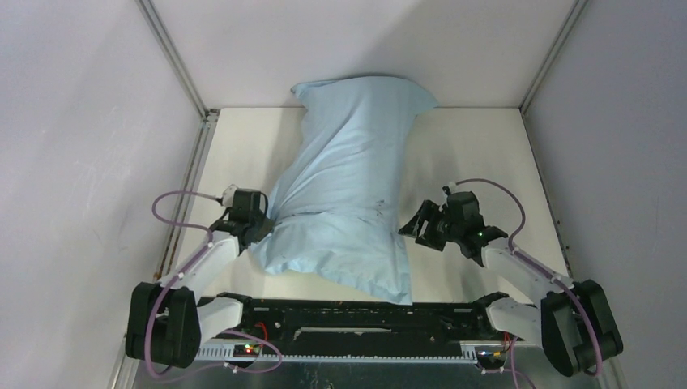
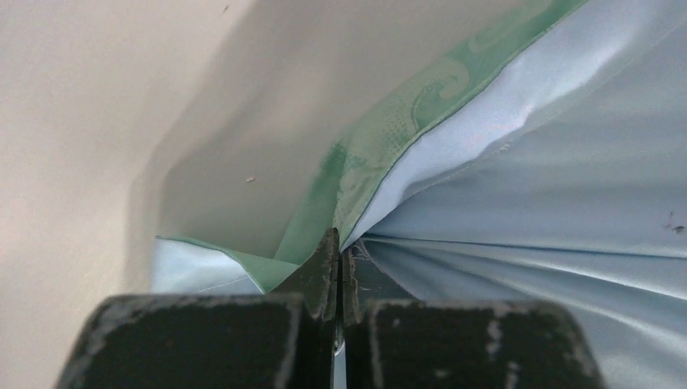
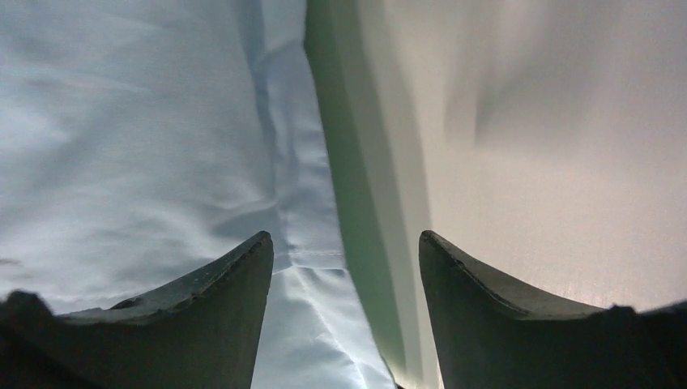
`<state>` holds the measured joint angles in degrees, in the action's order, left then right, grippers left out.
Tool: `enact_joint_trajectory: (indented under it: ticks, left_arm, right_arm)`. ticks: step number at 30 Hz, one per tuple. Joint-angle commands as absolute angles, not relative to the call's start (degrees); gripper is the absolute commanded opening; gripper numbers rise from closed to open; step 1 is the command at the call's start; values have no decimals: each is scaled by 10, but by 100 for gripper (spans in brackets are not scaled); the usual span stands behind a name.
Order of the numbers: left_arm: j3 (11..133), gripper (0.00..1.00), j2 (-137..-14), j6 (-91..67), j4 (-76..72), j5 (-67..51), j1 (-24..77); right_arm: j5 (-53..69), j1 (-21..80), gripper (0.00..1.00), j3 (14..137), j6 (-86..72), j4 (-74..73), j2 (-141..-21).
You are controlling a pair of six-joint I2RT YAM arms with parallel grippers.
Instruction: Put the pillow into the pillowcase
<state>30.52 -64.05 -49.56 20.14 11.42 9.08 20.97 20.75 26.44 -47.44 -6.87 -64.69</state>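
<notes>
The light blue pillowcase (image 1: 348,186) lies down the middle of the table, bulging at its far end and bunched toward the left at mid-length. The pillow is hidden; no cream fabric shows. My left gripper (image 1: 263,220) is shut on the pillowcase's left edge. In the left wrist view the blue cloth (image 2: 526,203) and its green inner side gather into the closed left gripper (image 2: 339,243). My right gripper (image 1: 411,227) stands open at the pillowcase's right edge. In the right wrist view that edge (image 3: 324,284) runs between the spread fingers of the right gripper (image 3: 344,243), touching neither.
The white table (image 1: 486,162) is boxed in by grey walls on the left, back and right, with metal rails (image 1: 188,174) along the sides. A black base bar (image 1: 364,316) spans the near edge between the arm bases.
</notes>
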Motion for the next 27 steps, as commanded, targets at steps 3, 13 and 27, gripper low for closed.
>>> enact_joint_trajectory:
  ticks: [3,13,27]
  left_arm:
    - [352,15,-542,-428,255,167,123]
    - [543,96,-512,-319,347,145,147]
    - [706,100,-545,-240,348,148,284]
  right_arm:
    - [157,205,71,297,-441,-125,-576]
    - [60,228,91,420,-370,-256,-508]
    - [28,244,99,566,-326,-283,-497]
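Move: The left hand is still pinching the left edge of the pillowcase; the middle of the whole pillowcase lies about 10 cm ahead and 18 cm to its right, some 2 cm higher. The right hand hovers, holding nothing, over the opposite edge, with the pillowcase's middle about 12 cm ahead and 17 cm to its left, 2 cm lower; the case's near right corner lies roughly 18 cm back, 1 cm to the left and 5 cm below. Upward with both hands, away from the pillowcase: the left opens its fingers wide, lets go of the edge and climbs about 26 cm, drifting right late in the rise while its fingers tip outward and swing some 30 degrees clockwise. The right rises about 18 cm, tips its fingers up and forward and spreads them the rest of the way. ##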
